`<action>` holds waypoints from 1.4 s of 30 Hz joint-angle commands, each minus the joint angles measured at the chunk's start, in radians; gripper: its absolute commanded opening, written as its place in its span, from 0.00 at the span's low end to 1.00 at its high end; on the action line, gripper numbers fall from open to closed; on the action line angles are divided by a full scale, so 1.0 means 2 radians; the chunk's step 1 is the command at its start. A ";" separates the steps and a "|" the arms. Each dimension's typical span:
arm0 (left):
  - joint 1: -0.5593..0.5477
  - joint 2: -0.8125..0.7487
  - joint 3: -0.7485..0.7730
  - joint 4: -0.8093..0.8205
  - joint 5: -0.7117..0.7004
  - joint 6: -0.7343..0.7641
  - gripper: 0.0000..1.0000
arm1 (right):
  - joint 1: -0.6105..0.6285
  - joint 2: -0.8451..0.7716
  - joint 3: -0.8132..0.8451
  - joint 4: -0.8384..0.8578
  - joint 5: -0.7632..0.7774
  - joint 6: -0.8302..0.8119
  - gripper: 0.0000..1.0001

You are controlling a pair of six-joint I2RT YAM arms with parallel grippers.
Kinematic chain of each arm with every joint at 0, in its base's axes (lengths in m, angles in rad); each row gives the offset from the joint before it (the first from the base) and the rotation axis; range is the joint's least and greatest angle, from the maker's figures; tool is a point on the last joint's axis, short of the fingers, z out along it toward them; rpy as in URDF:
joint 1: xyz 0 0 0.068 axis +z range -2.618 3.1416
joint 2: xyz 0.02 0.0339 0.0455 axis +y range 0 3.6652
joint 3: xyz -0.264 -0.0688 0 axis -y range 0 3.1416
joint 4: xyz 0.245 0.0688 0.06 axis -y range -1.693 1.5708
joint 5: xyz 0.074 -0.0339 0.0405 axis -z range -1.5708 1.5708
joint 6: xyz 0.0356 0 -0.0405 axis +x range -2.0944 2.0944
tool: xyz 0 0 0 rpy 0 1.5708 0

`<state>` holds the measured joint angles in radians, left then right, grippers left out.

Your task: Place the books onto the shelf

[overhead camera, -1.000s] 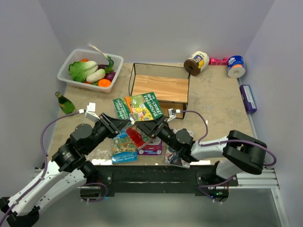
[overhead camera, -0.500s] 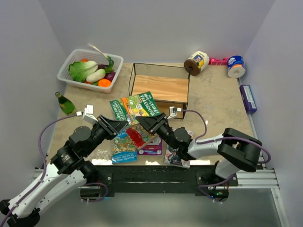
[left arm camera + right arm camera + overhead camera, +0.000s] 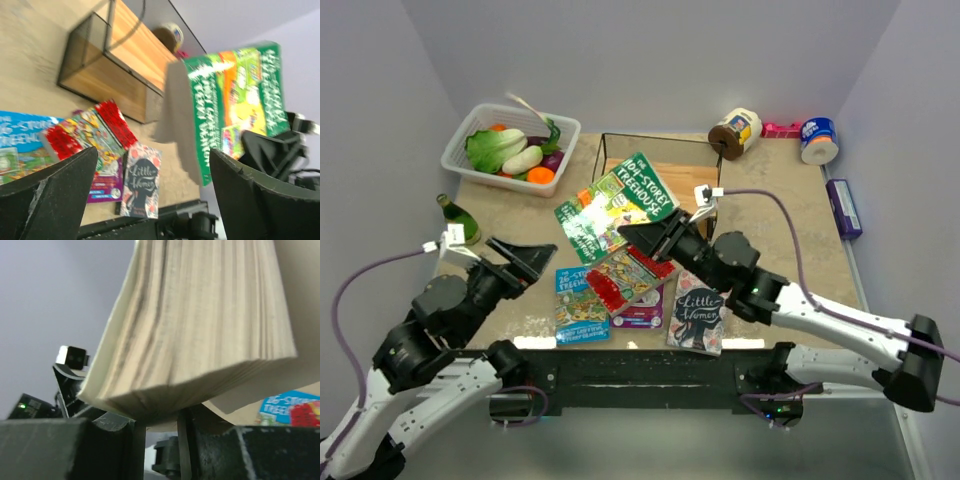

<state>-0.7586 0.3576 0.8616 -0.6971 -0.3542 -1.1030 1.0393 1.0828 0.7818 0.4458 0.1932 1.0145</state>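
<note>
The green book (image 3: 618, 203) hangs tilted in the air just in front of the shelf (image 3: 665, 182), with my right gripper (image 3: 648, 240) shut on its lower edge. Seen from the right wrist, its cream page edges (image 3: 200, 325) fill the frame above the gripper (image 3: 156, 426). My left gripper (image 3: 516, 262) stands open and empty, well left of the book. On the table lie the blue book (image 3: 580, 300), red book (image 3: 626, 276), purple book (image 3: 642, 314) and grey "Little Women" (image 3: 698, 314). The left wrist view shows the green book (image 3: 235, 105), the shelf (image 3: 107, 65) and the gripper (image 3: 155, 197).
A white basket (image 3: 455, 158) of vegetables stands at the back left, a green bottle (image 3: 459, 218) in front of it. A jar (image 3: 736, 131), a pink item (image 3: 780, 130) and a blue-white roll (image 3: 818, 141) line the back right. A long purple box (image 3: 843, 208) lies by the right edge.
My left gripper opened, let go of the green book and drew back to the left. My right gripper closed on the book and carried it up toward the shelf.
</note>
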 commanded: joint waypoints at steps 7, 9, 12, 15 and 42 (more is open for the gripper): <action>0.002 0.064 0.089 -0.061 -0.082 0.076 0.98 | -0.004 0.004 0.242 -0.451 -0.047 -0.224 0.00; 0.002 0.067 0.083 0.029 -0.033 0.150 0.98 | -0.004 0.006 0.259 -0.484 -0.066 -0.257 0.00; 0.002 0.082 0.080 0.107 0.012 0.232 1.00 | -0.004 -0.002 0.279 -0.516 -0.093 -0.296 0.00; 0.002 0.096 0.076 0.155 0.075 0.294 1.00 | -0.004 -0.013 0.308 -0.555 -0.116 -0.315 0.00; 0.005 0.122 -0.089 0.536 0.533 0.231 0.99 | -0.011 -0.042 0.354 -0.522 -0.339 -0.305 0.00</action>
<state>-0.7582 0.5457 0.7204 0.1555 0.5179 -0.5591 1.0214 1.0107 1.4143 -0.6872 -0.4042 0.4339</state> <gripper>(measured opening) 0.997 0.277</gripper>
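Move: The green treehouse book is already in the right hand, its middle about 6 cm ahead and 2 cm left of that hand. From the open left hand the green book lies some 12 cm ahead and 15 cm to the right, about level; the blue book is 3 cm back, 5 cm right and 30 cm below. Below the right hand by 33 cm is the red book; the shelf is 15 cm ahead, 7 cm right and 25 cm down. The right hand keeps its pinch on the green book's edge and draws it back about 12 cm and somewhat right, away from the shelf, dipping before it ends slightly higher while rolling its left side down and swinging counter-clockwise some 35 degrees. The left hand, jaws staying wide open, swerves briefly left, then sweeps right to finish about 12 cm right, 8 cm up and 6 cm back, turning clockwise and tipping its fingers upward until its jaws come around the book's left edge without closing. ##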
